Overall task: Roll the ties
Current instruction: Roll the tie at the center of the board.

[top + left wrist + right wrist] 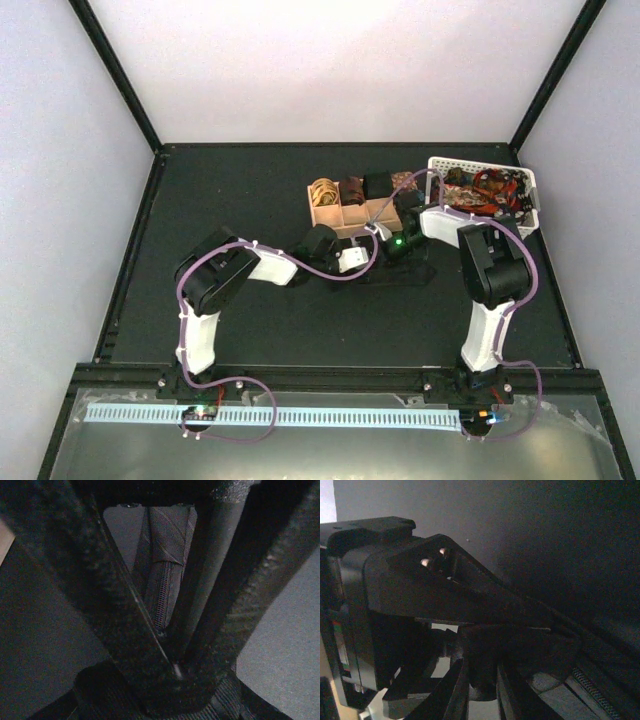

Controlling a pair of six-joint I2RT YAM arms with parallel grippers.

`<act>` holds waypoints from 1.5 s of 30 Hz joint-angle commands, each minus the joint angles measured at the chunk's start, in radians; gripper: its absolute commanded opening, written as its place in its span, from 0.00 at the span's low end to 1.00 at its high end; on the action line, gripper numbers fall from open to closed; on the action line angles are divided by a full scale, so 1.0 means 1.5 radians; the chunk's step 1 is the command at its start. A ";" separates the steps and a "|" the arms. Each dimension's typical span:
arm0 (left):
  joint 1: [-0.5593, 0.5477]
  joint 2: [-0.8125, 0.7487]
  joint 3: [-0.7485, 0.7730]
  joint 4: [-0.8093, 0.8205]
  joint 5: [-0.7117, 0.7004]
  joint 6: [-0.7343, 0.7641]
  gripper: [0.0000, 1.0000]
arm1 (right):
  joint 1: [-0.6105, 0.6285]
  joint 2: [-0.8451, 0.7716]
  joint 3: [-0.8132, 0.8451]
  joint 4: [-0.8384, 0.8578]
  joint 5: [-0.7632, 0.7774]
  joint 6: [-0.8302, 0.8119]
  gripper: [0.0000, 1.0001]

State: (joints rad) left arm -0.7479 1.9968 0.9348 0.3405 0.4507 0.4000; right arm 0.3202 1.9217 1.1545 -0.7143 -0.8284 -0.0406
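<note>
A dark tie (405, 272) lies on the black table in front of the tray, and both grippers meet over it. My left gripper (372, 260) comes in from the left. In the left wrist view the tie's stitched strip (167, 580) runs up between its dark fingers (120, 610), and ribbed fabric fills the space at their base. My right gripper (398, 250) reaches in from the right. In the right wrist view its fingers (455, 690) press on a dark lump of the tie (485, 677), with the left gripper's body (380, 605) close beside it.
The tan wooden tray (330, 215) behind the grippers holds a gold coil (324, 190), a brown coil (352, 188) and a black coil (378, 184). The white perforated basket (480, 163) at the back right holds several loose ties (485, 190).
</note>
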 commanded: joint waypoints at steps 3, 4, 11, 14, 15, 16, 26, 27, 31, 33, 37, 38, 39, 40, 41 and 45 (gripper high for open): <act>-0.004 0.030 -0.001 -0.099 -0.040 0.020 0.46 | 0.002 0.015 0.002 -0.004 0.045 -0.010 0.06; -0.004 0.031 0.000 -0.100 -0.040 0.019 0.46 | 0.001 0.015 0.000 -0.005 0.047 -0.011 0.02; -0.001 0.024 -0.002 -0.085 -0.046 0.004 0.64 | -0.018 0.015 -0.012 -0.006 0.065 -0.013 0.01; 0.008 0.008 -0.021 -0.035 -0.028 -0.014 0.76 | -0.030 0.016 -0.020 -0.012 0.073 -0.020 0.01; 0.012 0.002 -0.028 -0.020 -0.016 -0.018 0.78 | -0.033 0.015 -0.024 -0.015 0.075 -0.023 0.01; 0.014 -0.004 -0.032 -0.007 -0.005 -0.023 0.80 | -0.038 0.014 -0.028 -0.016 0.079 -0.025 0.01; 0.020 -0.010 -0.058 0.143 0.077 -0.070 0.84 | -0.069 -0.010 -0.050 -0.031 0.136 -0.047 0.01; 0.020 -0.005 -0.055 0.157 0.086 -0.077 0.84 | -0.069 -0.012 -0.052 -0.034 0.142 -0.050 0.01; 0.016 0.022 -0.033 0.182 0.113 -0.099 0.85 | -0.069 -0.024 -0.060 -0.038 0.168 -0.053 0.01; 0.014 0.031 -0.032 0.203 0.120 -0.103 0.85 | -0.069 -0.026 -0.061 -0.033 0.183 -0.051 0.01; 0.008 0.047 -0.032 0.246 0.133 -0.104 0.85 | -0.068 -0.020 -0.052 -0.021 0.189 -0.040 0.01; 0.008 0.052 -0.033 0.258 0.137 -0.106 0.85 | -0.068 -0.016 -0.048 -0.018 0.187 -0.038 0.01; 0.007 0.056 -0.034 0.273 0.139 -0.109 0.86 | -0.066 -0.012 -0.044 -0.020 0.185 -0.037 0.01; 0.007 0.061 -0.037 0.291 0.142 -0.113 0.86 | -0.065 -0.008 -0.041 -0.021 0.184 -0.037 0.01; 0.007 0.066 -0.040 0.310 0.143 -0.116 0.87 | -0.064 -0.006 -0.039 -0.022 0.183 -0.037 0.01; 0.002 0.107 -0.038 0.393 0.136 -0.141 0.89 | -0.062 0.002 -0.040 -0.023 0.184 -0.038 0.01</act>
State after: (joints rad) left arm -0.7315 2.0930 0.8616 0.7513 0.6197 0.2298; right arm 0.2214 1.8973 1.0878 -0.7513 -0.6250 -0.0990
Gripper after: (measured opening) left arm 0.881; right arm 0.033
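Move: The tie's roll sits about 3 cm below the right hand and some 2 cm to its left; the right fingertips have its top layer between them. The left hand is half open around that roll, whose middle is about 2 cm to its right at its own height. From the right hand, the flat tie tail lies about 6 cm to the right and 1 cm back, 4 cm down; the wooden organizer stands some 14 cm ahead and 3 cm to the left, 3 cm lower. Pinching the top layer of the rolled tie, the right fingers finish closing, then carry it about 6 cm to the right and 3 cm down towards the tail, tipping roughly 10 degrees steeper. The left fingers release their squeeze and open wide around the roll, shift slightly left, then follow to the right and a little up, tilting flatter. ##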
